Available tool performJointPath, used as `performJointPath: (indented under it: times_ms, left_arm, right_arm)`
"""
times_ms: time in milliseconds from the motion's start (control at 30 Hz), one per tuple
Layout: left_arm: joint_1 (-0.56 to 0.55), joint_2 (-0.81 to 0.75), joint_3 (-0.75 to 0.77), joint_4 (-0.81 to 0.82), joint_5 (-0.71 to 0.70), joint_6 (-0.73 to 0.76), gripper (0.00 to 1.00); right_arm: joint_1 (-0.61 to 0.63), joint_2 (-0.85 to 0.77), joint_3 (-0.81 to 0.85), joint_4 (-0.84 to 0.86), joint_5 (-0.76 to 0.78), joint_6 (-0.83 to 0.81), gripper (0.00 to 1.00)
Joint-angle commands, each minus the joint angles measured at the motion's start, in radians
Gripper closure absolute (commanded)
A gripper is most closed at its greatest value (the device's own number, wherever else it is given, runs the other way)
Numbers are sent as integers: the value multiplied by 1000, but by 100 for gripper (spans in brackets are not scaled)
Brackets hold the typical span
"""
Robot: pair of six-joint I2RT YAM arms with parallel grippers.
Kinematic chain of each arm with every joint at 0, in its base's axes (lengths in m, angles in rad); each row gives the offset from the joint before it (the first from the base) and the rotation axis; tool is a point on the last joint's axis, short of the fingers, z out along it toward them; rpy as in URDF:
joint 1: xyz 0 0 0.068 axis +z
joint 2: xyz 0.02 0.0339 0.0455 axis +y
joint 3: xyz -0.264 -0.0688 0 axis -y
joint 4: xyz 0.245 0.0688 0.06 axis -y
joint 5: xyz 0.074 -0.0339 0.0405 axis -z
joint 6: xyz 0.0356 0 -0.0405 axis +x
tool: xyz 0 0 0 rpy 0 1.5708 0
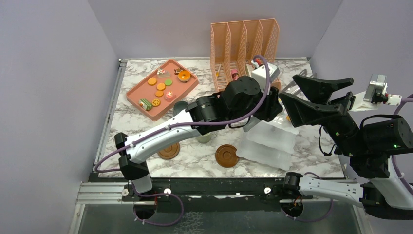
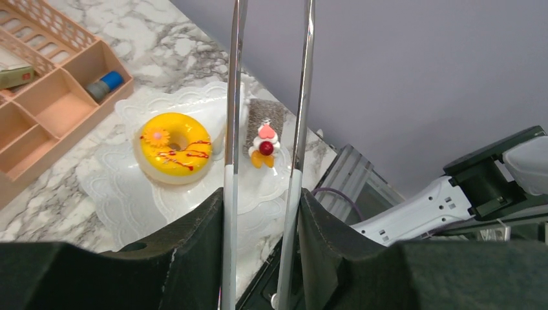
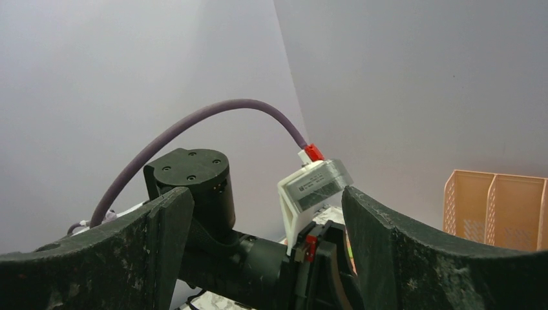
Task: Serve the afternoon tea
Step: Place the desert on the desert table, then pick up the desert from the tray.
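Observation:
My left gripper (image 2: pixel 262 197) is shut on a pair of metal tongs (image 2: pixel 231 129), whose two arms run up between its jaws. Below the tongs lies a white lace-edged plate (image 2: pixel 123 187) carrying a yellow donut (image 2: pixel 174 147) and a small cake slice (image 2: pixel 263 132) with a cherry. The tong tips are out of frame. My right gripper (image 1: pixel 287 86) hangs open in the air beside the left wrist, holding nothing. Two brown coasters (image 1: pixel 168 151) (image 1: pixel 227 156) lie near the front edge. A grey-blue mug (image 1: pixel 180 106) and a pale green mug (image 1: pixel 204 138) show only partly behind the left arm.
A salmon tray (image 1: pixel 139 92) with several toy cookies and cakes sits at the back left. A peach file organizer (image 1: pixel 243 46) stands at the back. White plates (image 1: pixel 270 146) lie front right. In the right wrist view the open right gripper (image 3: pixel 262 213) frames the left arm's wrist.

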Motion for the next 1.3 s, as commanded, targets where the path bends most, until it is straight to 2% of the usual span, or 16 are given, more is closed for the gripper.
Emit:
performJointPath:
  times_ms: [0, 333, 467, 667, 867, 1033, 1267]
  left_arm:
    - [-7, -91, -47, 65, -136, 22, 59]
    - [14, -184, -192, 64, -310, 26, 59]
    - [70, -230, -268, 35, -356, -8, 59]
    - [276, -301, -405, -37, -306, -57, 60]
    - [476, -358, -485, -123, -314, -30, 59]
    - [633, -354, -513, -206, -306, 12, 59]
    - [830, -300, -526, -278, -204, 88, 59]
  right_arm:
    - [-1, -6, -2, 15, 14, 4, 10]
    - [-1, -4, -10, 14, 18, 5, 10]
    - [-1, 0, -17, 10, 14, 10, 10]
    - [-1, 16, -37, 0, 13, 16, 9]
    - [-1, 23, -80, -13, 13, 29, 9]
    - [-1, 25, -137, 3, 10, 46, 9]
    - [-1, 39, -181, 13, -12, 50, 8]
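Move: Beyond and well to the left of the left hand lies the dessert tray, its middle about 34 cm ahead, 45 cm left and 38 cm down. On it the pink cupcake is some 30 cm ahead and 41 left of the hand, the striped cake about 26 ahead and 52 left. The dark mug stands 20 cm ahead and 34 left of the hand. From the right hand the tray lies roughly 39 cm ahead, 39 left, 54 down. Leaving the dessert table with empty tongs still gripped, the left hand swings about 35 cm left and 18 cm forward, first level, then sinking some 13 cm, towards the tray. The wrist turns about 55 degrees counter-clockwise and rolls, bringing the tongs out over the tray. The open, empty right hand starts late, lowering about 8 cm and easing 5 cm left. ##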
